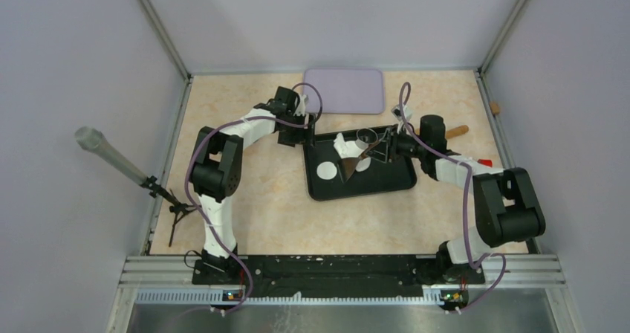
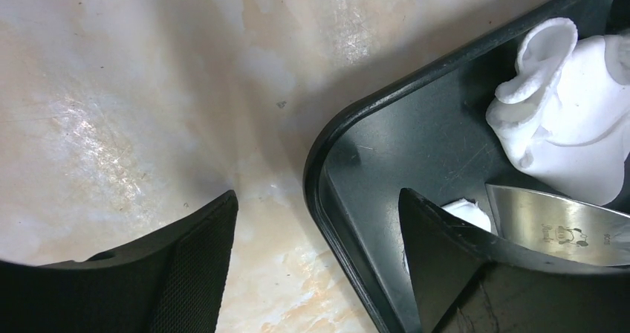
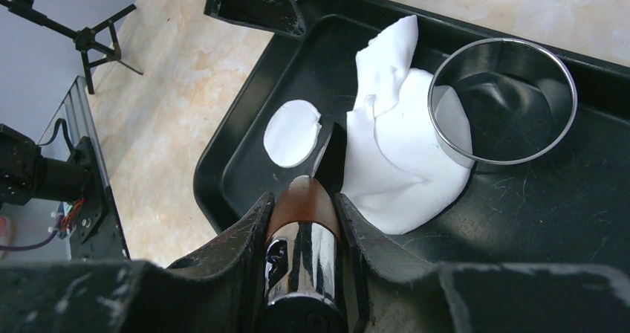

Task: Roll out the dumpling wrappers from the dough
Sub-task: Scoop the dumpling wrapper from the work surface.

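A black tray [image 1: 394, 180] holds a folded white sheet of dough [image 1: 347, 146], one small round dumpling wrapper [image 1: 328, 171] and a metal ring cutter [image 1: 366, 135]. My right gripper [image 1: 386, 149] is shut on the brown-and-chrome handle of a scraper [image 3: 304, 207]. Its blade [image 1: 348, 171] lies between the wrapper [image 3: 292, 132] and the dough [image 3: 394, 154]. The ring cutter [image 3: 505, 99] rests on the dough's edge. My left gripper [image 2: 318, 195] is open and empty, its jaws straddling the tray's far-left rim [image 2: 327, 154]. The dough [image 2: 572, 117] and blade [image 2: 564, 225] show past its right finger.
A lilac board [image 1: 344, 90] lies behind the tray. A wooden rolling pin [image 1: 455, 131] lies right of the tray, behind my right arm. A grey cylinder on a small tripod [image 1: 111, 157] stands at the table's left edge. Grey walls close in three sides.
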Available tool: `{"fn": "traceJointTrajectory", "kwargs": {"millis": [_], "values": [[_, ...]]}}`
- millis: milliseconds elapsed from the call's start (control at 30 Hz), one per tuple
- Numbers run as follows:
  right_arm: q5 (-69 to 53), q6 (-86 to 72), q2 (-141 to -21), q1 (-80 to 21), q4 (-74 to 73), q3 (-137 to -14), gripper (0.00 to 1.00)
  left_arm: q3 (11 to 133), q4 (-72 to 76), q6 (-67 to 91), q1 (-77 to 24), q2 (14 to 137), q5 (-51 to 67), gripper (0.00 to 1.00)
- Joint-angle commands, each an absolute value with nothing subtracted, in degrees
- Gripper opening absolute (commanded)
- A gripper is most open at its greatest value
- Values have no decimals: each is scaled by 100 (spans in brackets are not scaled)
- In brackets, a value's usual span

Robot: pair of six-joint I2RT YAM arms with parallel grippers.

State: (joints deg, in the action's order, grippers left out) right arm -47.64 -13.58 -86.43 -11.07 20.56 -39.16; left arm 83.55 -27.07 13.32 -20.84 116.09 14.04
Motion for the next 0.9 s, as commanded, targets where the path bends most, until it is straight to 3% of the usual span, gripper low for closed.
{"fn": "traceJointTrajectory", "kwargs": {"millis": [0, 300, 533, 867], "values": [[-4738, -1201, -8771, -1108, 2339, -4125, 0, 8547, -2641, 1439, -2084, 11613, 1365, 77], [-4578, -1460, -9131, -1108, 2556, -4104, 0, 8563, -2646, 1562, -2087, 11694, 1397, 57], [-4984, -1711, -9350, -1097, 2775, -4204, 0, 8502, -2593, 1608, -2089, 11687, 1453, 49], [-6119, -4672, -9609, -839, 6374, -3837, 0, 8505, -2593, 1635, -2083, 11720, 1495, 49]]}}
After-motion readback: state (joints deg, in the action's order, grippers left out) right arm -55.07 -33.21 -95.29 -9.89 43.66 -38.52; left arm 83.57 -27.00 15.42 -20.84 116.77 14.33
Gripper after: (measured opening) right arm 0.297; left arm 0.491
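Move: For my right hand, holding the scraper, the cut wrapper lies about 14 cm to the left, 5 cm back and 7 cm below. Beside it, the dough sheet's middle is 7 cm left of that hand, level with it; the ring cutter is 5 cm ahead and 3 cm left, both also some 7 cm below. My left hand straddles the tray's left rim near the far corner, the rim about 2 cm below and 1 cm right; the wrapper lies 8 cm back and 6 cm right of this hand. Keeping my grip on the scraper's handle, I ease my right hand forward about 1.5 cm while sinking 1 cm, then lift some 2.5 cm and drift left, rolling the left-pointing blade up over 10 degrees, from the gap between wrapper and dough to above the wrapper. My left hand stays at the tray rim and narrows its fingers to about half open. ##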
